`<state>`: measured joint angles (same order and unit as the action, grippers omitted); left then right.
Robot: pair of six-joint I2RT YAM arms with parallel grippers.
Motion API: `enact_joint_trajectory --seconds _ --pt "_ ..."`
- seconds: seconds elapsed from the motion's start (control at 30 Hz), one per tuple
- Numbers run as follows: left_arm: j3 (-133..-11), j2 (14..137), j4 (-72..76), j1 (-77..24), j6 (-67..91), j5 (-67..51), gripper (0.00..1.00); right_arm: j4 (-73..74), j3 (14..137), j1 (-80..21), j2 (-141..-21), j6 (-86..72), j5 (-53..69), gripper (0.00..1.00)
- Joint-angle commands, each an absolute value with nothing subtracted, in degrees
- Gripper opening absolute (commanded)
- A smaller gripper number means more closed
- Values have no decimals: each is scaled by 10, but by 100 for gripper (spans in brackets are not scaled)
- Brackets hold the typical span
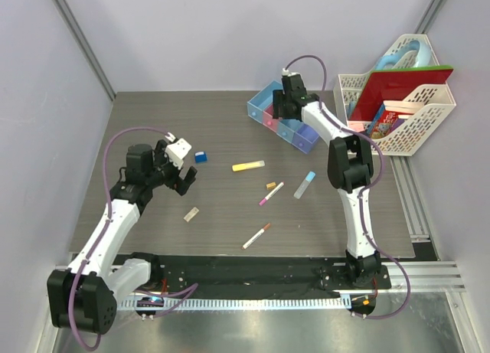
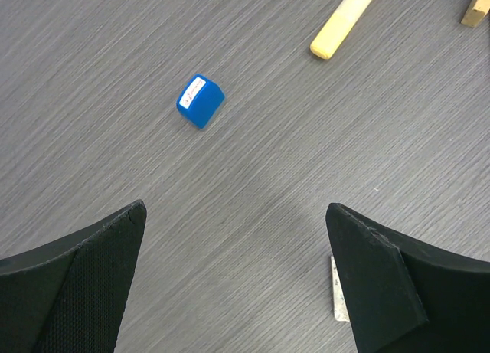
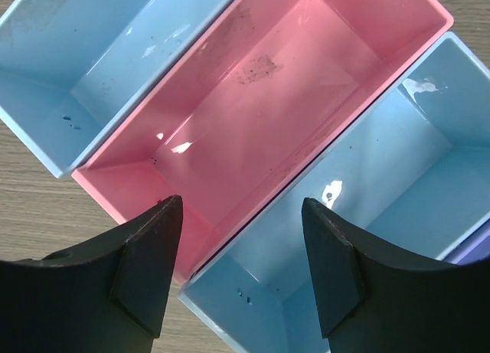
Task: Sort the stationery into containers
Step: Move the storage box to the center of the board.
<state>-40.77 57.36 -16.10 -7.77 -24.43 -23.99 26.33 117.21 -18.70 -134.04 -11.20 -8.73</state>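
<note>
The stationery lies loose on the grey table: a tiny blue cube [image 1: 200, 157], a yellow highlighter [image 1: 248, 167], a small tan eraser [image 1: 270, 186], a white pen with a pink tip [image 1: 271, 193], a blue-capped marker [image 1: 305, 184], a beige eraser [image 1: 191, 214] and a white pen with a red tip [image 1: 256, 236]. My left gripper [image 1: 182, 177] is open and empty, just left of the cube [image 2: 200, 100]. My right gripper [image 1: 285, 108] is open and empty above the row of bins [image 1: 283, 117], over the wall between the pink bin [image 3: 268, 100] and a light blue bin [image 3: 367, 192].
A white lattice basket [image 1: 417, 112] with a red folder [image 1: 394, 89] and books [image 1: 387, 123] stands at the back right. A second basket [image 1: 402, 50] sits behind it. The left wrist view shows the highlighter [image 2: 344, 20] and a sliver of beige eraser [image 2: 337, 295].
</note>
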Motion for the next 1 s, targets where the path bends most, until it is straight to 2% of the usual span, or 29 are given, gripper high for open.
enact_joint_trajectory --seconds 0.0,0.53,0.97 --pt "-402 555 -149 -79 -249 -243 100 237 1177 -200 -1346 -112 -107 69" --pt "-371 523 -158 -79 -245 -248 100 283 1190 -257 -1377 -13 -59 69" --pt "-341 489 -170 -79 -240 -247 100 289 1223 -330 -1392 23 -75 69"
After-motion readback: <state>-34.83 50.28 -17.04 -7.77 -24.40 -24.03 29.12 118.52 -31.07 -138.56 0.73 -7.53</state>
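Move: The right hand hovers over the near half of the four-part storage box, open fingers either side of the pink/blue divider; the box's middle is about 3 cm ahead, 3 cm right and 5 cm below. The yellow highlighter lies some 15 cm back and 9 cm left, the blue cube 12 cm back and 24 cm left, both about 8 cm down; the white basket's middle is roughly 34 cm right, 4 cm ahead and 3 cm lower. From the left hand, the box is about 28 cm ahead, 32 cm right and 13 cm below. Straddling the pink/blue divider, the right fingers dip about 4.5 cm into the two compartments, the right one coming up against the divider, and drag the box left some 11 cm and back about 5.5 cm towards mid-board. The wrist swings some 20 degrees counter-clockwise, and the finger gap stays as it was. Empty and open, the left hand eases back about 2.5 cm and slightly down. ##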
